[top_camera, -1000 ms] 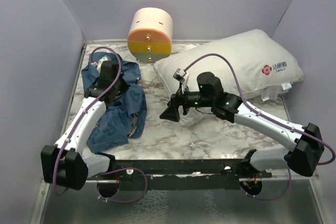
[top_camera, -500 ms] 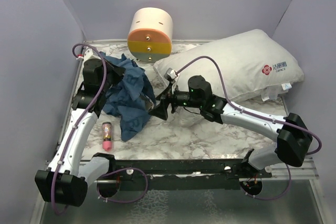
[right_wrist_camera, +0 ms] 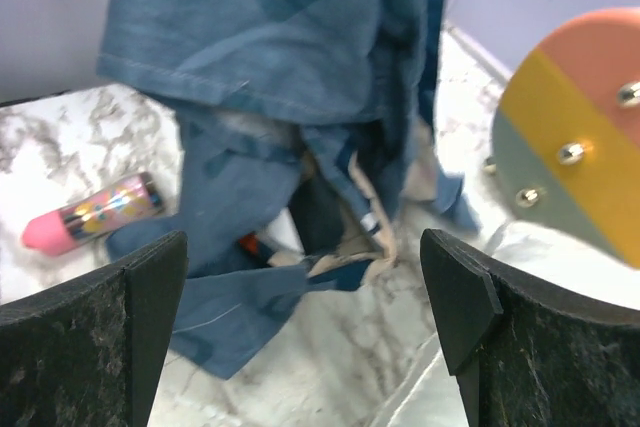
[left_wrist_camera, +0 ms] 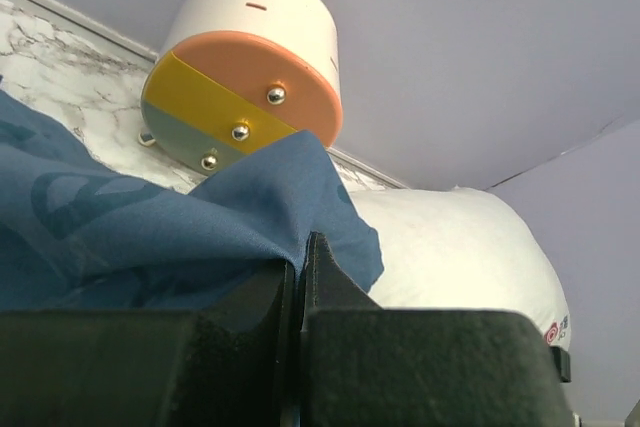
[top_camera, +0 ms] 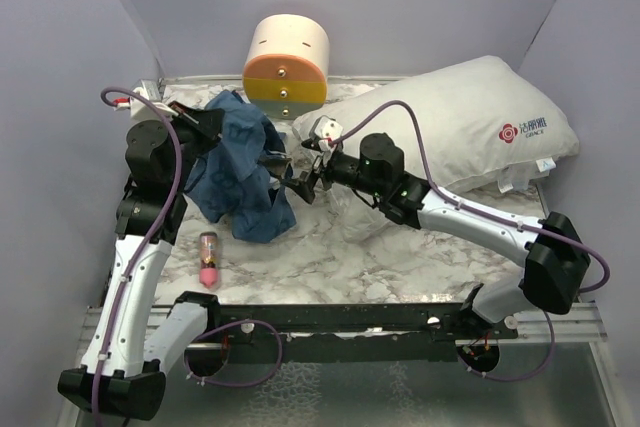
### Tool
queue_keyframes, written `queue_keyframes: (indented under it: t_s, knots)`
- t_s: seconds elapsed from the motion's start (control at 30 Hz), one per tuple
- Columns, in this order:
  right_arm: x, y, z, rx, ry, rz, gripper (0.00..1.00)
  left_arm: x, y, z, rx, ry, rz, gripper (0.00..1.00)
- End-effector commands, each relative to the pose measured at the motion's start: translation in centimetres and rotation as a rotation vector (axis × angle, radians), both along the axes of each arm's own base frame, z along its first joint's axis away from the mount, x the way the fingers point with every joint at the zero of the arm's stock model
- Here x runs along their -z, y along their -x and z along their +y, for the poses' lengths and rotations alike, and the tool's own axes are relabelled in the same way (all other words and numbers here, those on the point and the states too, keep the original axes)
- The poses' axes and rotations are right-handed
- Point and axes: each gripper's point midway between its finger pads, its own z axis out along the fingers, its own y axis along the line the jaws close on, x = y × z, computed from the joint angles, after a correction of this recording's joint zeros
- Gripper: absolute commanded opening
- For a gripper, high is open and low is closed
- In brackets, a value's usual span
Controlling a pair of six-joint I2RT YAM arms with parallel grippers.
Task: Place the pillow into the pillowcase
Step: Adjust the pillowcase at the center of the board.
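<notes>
The blue printed pillowcase (top_camera: 240, 172) hangs bunched from my left gripper (top_camera: 212, 125), lifted at the table's back left with its lower folds trailing onto the marble. In the left wrist view the gripper (left_wrist_camera: 300, 247) is shut on a fold of the pillowcase (left_wrist_camera: 150, 227). The plump white pillow (top_camera: 460, 122) lies at the back right, red logo facing up. My right gripper (top_camera: 290, 179) stands open just right of the hanging cloth. Its wrist view shows the gripper (right_wrist_camera: 305, 257) wide apart, facing the pillowcase (right_wrist_camera: 280, 47) and its loose lower folds, with nothing between the fingers.
A cream-and-orange cylinder (top_camera: 286, 65) with three metal knobs stands at the back centre, between pillowcase and pillow. A small pink tube (top_camera: 208, 259) lies on the marble below the cloth. Purple walls close in the left, back and right sides.
My left gripper has lifted the pillowcase up and back off the table, uncovering the pink tube. My right gripper has moved left to the cloth and opened wider.
</notes>
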Motion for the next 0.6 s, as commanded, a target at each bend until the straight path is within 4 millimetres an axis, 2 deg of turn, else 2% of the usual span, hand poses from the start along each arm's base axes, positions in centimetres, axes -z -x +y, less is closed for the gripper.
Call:
queue_keyframes:
  t_s: [0.0,0.17,0.4,0.57]
  knots:
    - [-4.4,-3.3,-0.4,0.106,-0.044,-0.173,1.00,-3.6,1.3,0.3,0.005,-0.030,-0.109,0.00]
    - [-4.7,-5.3,0.9,0.113,-0.029,-0.158,1.00,-4.1,2.4,0.2,0.020,-0.027,-0.130,0.00]
    - [-3.2,-7.0,2.8,0.128,-0.018,-0.083,0.83,-4.6,3.3,0.0,0.034,-0.017,-0.148,0.00]
    - [-2.2,-6.5,3.5,0.078,0.006,-0.061,0.74,-4.6,3.6,0.0,0.038,-0.017,-0.145,0.00]
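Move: Up to the right hand's front-left, the pillowcase's loose hanging hem is about 7 cm ahead and 6 cm left, roughly level. Around that hand, the striped cabinet stands some 25 cm ahead, 6 cm left; the pillow's middle lies about 10 cm ahead, 30 cm right; the pink-capped bottle is 13 cm back, 18 cm left on the table. From the left hand, already pinching the cloth's top, that hem hangs about 8 cm right, 1 cm ahead, 12 cm lower. Reaching forward about 6.5 cm and a little left, the right hand closes in on the hanging hem, rising some 4 cm and then dipping about half of that back. Its jaws start to close around the hem but stay mostly open; a touch can't be made out. The left hand keeps its pinch and draws the cloth back and up, 2 to 3 cm. ##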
